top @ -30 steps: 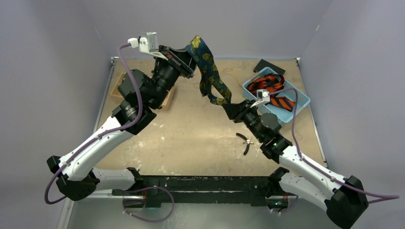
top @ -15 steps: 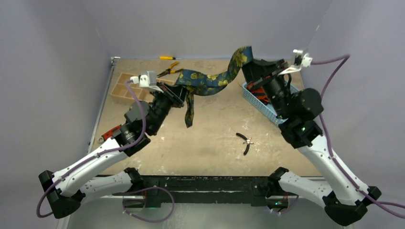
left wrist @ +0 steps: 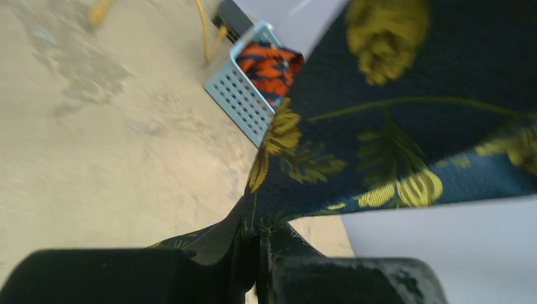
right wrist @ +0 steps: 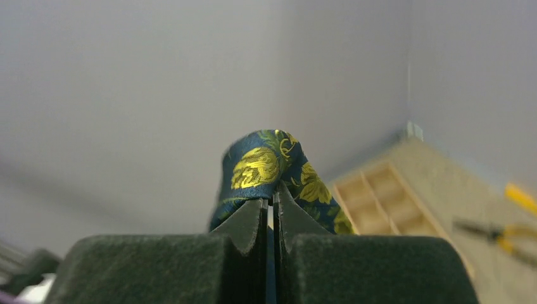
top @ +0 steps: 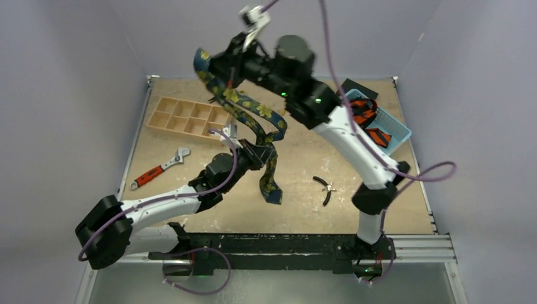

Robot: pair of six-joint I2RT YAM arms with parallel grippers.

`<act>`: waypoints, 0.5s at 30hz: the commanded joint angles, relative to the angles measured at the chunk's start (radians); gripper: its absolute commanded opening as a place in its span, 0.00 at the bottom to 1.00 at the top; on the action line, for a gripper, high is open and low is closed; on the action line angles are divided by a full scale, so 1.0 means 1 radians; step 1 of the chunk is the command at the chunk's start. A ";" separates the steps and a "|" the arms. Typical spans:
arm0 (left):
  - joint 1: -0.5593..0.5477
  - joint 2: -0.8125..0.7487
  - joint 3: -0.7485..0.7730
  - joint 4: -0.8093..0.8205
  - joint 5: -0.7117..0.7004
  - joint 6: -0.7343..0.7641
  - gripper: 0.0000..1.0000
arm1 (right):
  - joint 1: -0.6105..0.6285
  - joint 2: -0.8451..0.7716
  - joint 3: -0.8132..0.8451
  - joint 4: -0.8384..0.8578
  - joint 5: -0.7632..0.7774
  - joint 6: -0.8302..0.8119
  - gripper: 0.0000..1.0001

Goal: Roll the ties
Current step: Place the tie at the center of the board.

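Note:
The dark navy tie (top: 244,106) with yellow leaf print hangs in the air between both arms. My right gripper (top: 214,63) is raised high at the back left and is shut on one folded end of the tie (right wrist: 263,161). Lower down, over the middle of the table, my left gripper (top: 258,152) is shut on the tie's middle (left wrist: 405,95). The wide end dangles to about (top: 272,193). The orange-red ties (top: 366,117) with black stripes lie in the blue basket (top: 400,130) at the right, and the orange-red ties (left wrist: 269,63) also show in the left wrist view.
A wooden compartment tray (top: 187,117) sits at the back left. A red-handled wrench (top: 158,170) lies near the left edge. Black pliers (top: 326,189) lie right of centre. A thin yellow cord (left wrist: 204,28) lies left of the basket (left wrist: 244,95). Yellow-handled pliers (right wrist: 506,235) lie beyond the tray (right wrist: 380,202).
My right gripper shut on the tie's end and swung it from the right side up to the back left. My left gripper kept its hold and dropped toward the table's middle.

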State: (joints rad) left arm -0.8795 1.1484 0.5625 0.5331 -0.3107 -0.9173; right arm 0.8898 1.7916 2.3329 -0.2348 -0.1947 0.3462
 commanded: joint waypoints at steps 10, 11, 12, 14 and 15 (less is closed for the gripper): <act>-0.024 -0.027 -0.183 0.505 0.171 -0.152 0.00 | -0.097 0.313 0.094 -0.415 0.150 0.049 0.37; -0.025 -0.031 -0.187 0.507 0.174 -0.157 0.00 | -0.097 0.300 0.058 -0.395 0.161 0.053 0.46; -0.026 -0.038 -0.191 0.507 0.173 -0.157 0.00 | -0.097 0.274 0.015 -0.357 0.170 0.061 0.56; -0.026 -0.066 -0.194 0.495 0.161 -0.152 0.00 | -0.100 0.218 0.000 -0.336 0.191 0.069 0.77; -0.026 -0.083 -0.194 0.480 0.151 -0.142 0.00 | -0.104 0.206 0.037 -0.359 0.206 0.070 0.85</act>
State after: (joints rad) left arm -0.8993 1.1267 0.3763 0.9310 -0.1638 -1.0531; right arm 0.7742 2.1242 2.3299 -0.6262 -0.0425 0.4053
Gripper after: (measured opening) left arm 0.031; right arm 0.742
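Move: The tie stretches between my two hands. The middle of the board, where it is to go, is about 17 cm ahead of my left hand, straight in line and 22 cm below; from my right hand, which is much higher, it is some 16 cm ahead, 12 cm right and 57 cm down. The wooden tray lies about 29 cm ahead and 18 cm left of my right hand. The black pliers are level with my left hand, 19 cm to its right. I swing my right hand fast down towards the board, about 27 cm, and some 13 cm forward, tipping its fingers downward by around 45 degrees; late in the swing they open wide and let go of their end of the tie. My left hand keeps its pinch, easing back about 4 cm with a small dip and rise while it rolls left side down. ##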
